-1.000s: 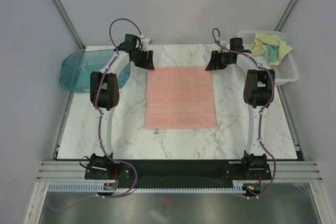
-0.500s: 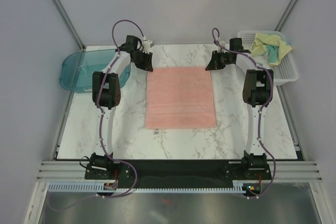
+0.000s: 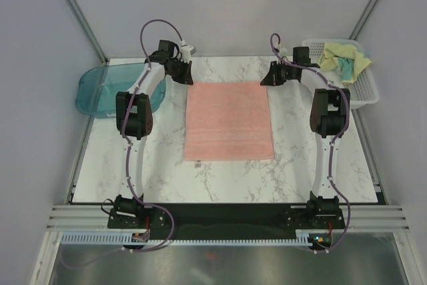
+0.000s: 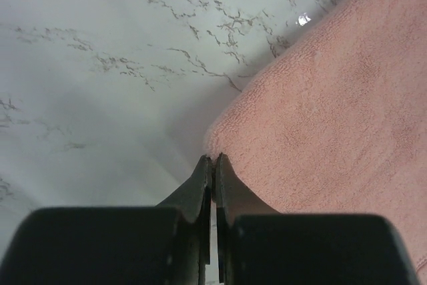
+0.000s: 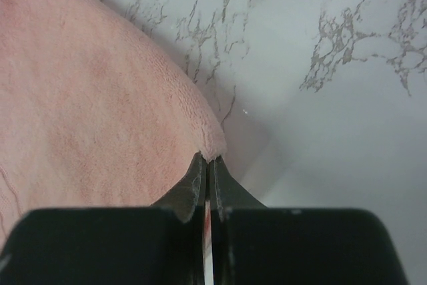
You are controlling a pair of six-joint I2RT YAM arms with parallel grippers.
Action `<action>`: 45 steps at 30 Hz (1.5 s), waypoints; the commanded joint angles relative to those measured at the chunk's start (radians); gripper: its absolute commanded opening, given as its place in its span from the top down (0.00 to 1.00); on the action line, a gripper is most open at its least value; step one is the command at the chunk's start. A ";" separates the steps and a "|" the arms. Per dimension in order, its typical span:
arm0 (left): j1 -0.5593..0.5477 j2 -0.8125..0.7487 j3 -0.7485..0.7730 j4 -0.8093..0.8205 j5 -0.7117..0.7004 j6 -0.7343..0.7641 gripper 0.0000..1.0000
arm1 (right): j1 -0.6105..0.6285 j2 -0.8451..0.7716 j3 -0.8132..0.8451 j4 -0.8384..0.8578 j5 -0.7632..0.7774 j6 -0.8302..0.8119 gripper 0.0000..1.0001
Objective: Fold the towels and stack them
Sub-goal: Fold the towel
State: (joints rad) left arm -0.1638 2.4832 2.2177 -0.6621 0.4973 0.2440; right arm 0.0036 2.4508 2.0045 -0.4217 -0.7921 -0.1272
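Note:
A salmon-pink towel (image 3: 229, 121) lies spread flat in the middle of the marble table. My left gripper (image 3: 189, 79) is at its far left corner and is shut on that corner. In the left wrist view the jaws (image 4: 213, 159) meet on the tip of the pink towel (image 4: 333, 118). My right gripper (image 3: 265, 81) is at the far right corner. In the right wrist view its jaws (image 5: 207, 158) pinch the towel (image 5: 87, 111) corner, which bunches up a little between them. A pale yellow towel with a teal panel (image 3: 343, 57) lies crumpled in the basket.
A white mesh basket (image 3: 365, 91) stands at the far right edge of the table. A teal translucent tray (image 3: 100, 91) sits at the far left, just beside the left arm. Grey walls and frame posts close in the table.
Both grippers have closed from open onto the towel's far corners. They have drawn slightly toward the back, and the towel's far edge has shifted back with them.

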 commanded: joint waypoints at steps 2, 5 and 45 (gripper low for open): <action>-0.008 -0.148 -0.048 0.032 -0.002 0.003 0.98 | 0.003 -0.211 -0.159 0.201 -0.018 -0.029 1.00; -0.011 -0.216 -0.098 0.044 -0.006 0.017 0.98 | 0.003 -0.324 -0.323 0.337 -0.001 -0.037 1.00; -0.137 -0.966 -1.079 0.345 -0.282 -0.107 0.98 | -0.050 -1.179 -1.362 0.765 0.096 0.241 1.00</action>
State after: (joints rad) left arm -0.3008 1.5436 1.1698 -0.3439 0.3019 0.1734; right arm -0.0410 1.3594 0.6632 0.2775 -0.7246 0.0860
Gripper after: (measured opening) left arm 0.037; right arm 0.018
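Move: Both hands already pinch the far corners of the towel, just clear of the table. For the left hand, the towel's near left corner lies about 34 cm back and 1 cm left, some 3 cm below; the teal bin is about 27 cm left and 5 cm back. For the right hand, the near right corner lies about 34 cm back, 2 cm right and 3 cm below; the white basket is some 30 cm right, level with it. Up and back together, both hands lift the pinched far corners roughly 9 cm, then sweep them back towards the towel's near edge at about that height, rising and dipping slightly, some 20 cm back in all. The fingers stay shut; both wrists tip their fingertips upward, the right one more and also turning about 10 degrees clockwise. ##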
